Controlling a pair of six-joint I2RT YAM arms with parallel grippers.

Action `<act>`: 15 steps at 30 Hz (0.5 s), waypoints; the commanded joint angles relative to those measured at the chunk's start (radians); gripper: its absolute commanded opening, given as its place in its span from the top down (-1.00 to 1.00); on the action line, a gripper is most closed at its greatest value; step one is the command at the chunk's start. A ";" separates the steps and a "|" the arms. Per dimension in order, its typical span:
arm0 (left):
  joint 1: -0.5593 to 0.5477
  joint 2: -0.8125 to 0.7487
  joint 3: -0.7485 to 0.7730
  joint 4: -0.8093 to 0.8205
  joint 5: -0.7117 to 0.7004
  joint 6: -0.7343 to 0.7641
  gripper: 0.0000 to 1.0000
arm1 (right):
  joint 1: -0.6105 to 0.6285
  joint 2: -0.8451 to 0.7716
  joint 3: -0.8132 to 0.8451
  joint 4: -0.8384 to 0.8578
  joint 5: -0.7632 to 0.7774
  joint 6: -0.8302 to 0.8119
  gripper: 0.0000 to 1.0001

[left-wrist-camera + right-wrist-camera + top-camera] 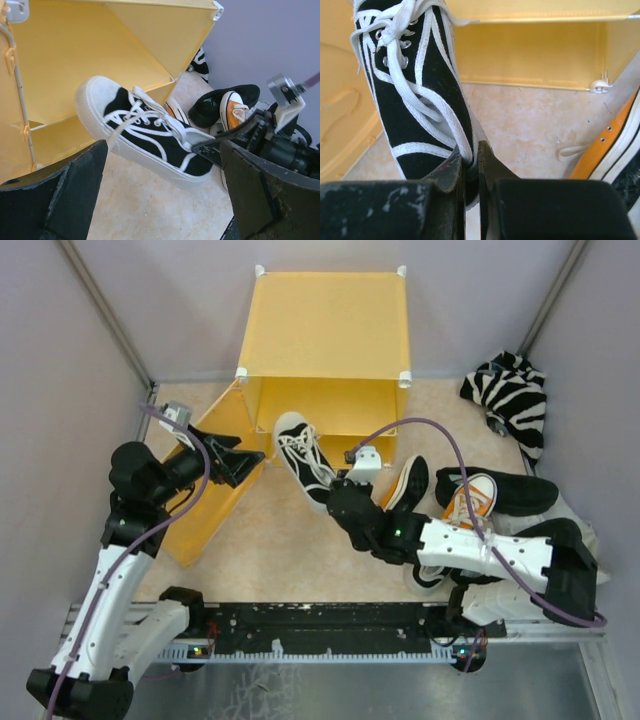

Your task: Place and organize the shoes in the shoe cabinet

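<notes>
My right gripper [338,490] [472,160] is shut on the heel collar of a black-and-white shoe [300,455] [415,85]. The shoe's white toe points into the open front of the yellow shoe cabinet [325,330] [75,60]. My left gripper [235,462] [162,200] hangs open by the swung-out door [205,500], facing that shoe [145,132] with nothing between its fingers [55,195]. An orange shoe [475,498] [232,112] and a black shoe [505,490] lie to the right on the floor. Another shoe [408,483] lies on its side by my right arm.
A zebra-striped cloth [510,390] is bunched in the back right corner. The cabinet door [340,115] slants down to the floor on the left. An orange shoe's side and sole [607,145] lie close to my right gripper's right. Grey walls close in on both sides.
</notes>
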 commanded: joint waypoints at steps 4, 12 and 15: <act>-0.004 -0.060 0.031 -0.039 0.073 0.058 -0.99 | -0.079 0.127 0.162 0.328 0.098 -0.030 1.00; -0.004 -0.113 0.027 -0.064 0.058 0.056 -0.99 | -0.141 0.323 0.342 0.474 0.107 -0.033 1.00; -0.004 -0.121 0.039 -0.104 0.031 0.067 -0.99 | -0.154 0.395 0.423 0.493 0.141 -0.035 1.00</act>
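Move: The right hand grips the black shoe by its heel end; the cabinet's upper compartment opening is about 18 cm ahead, 2 cm left and roughly level with it. The shelf edge is just below that opening, 9 cm lower than the hand. The open door is some 27 cm left and 5 cm ahead; an orange-and-black shoe lies 11 cm ahead, 17 cm right, 17 cm below. From the left hand, the opening is about 19 cm ahead, 18 cm right, 13 cm below. Right hand carries its shoe some 9 cm forward, also leftward, into the upper compartment; left hand draws back. ##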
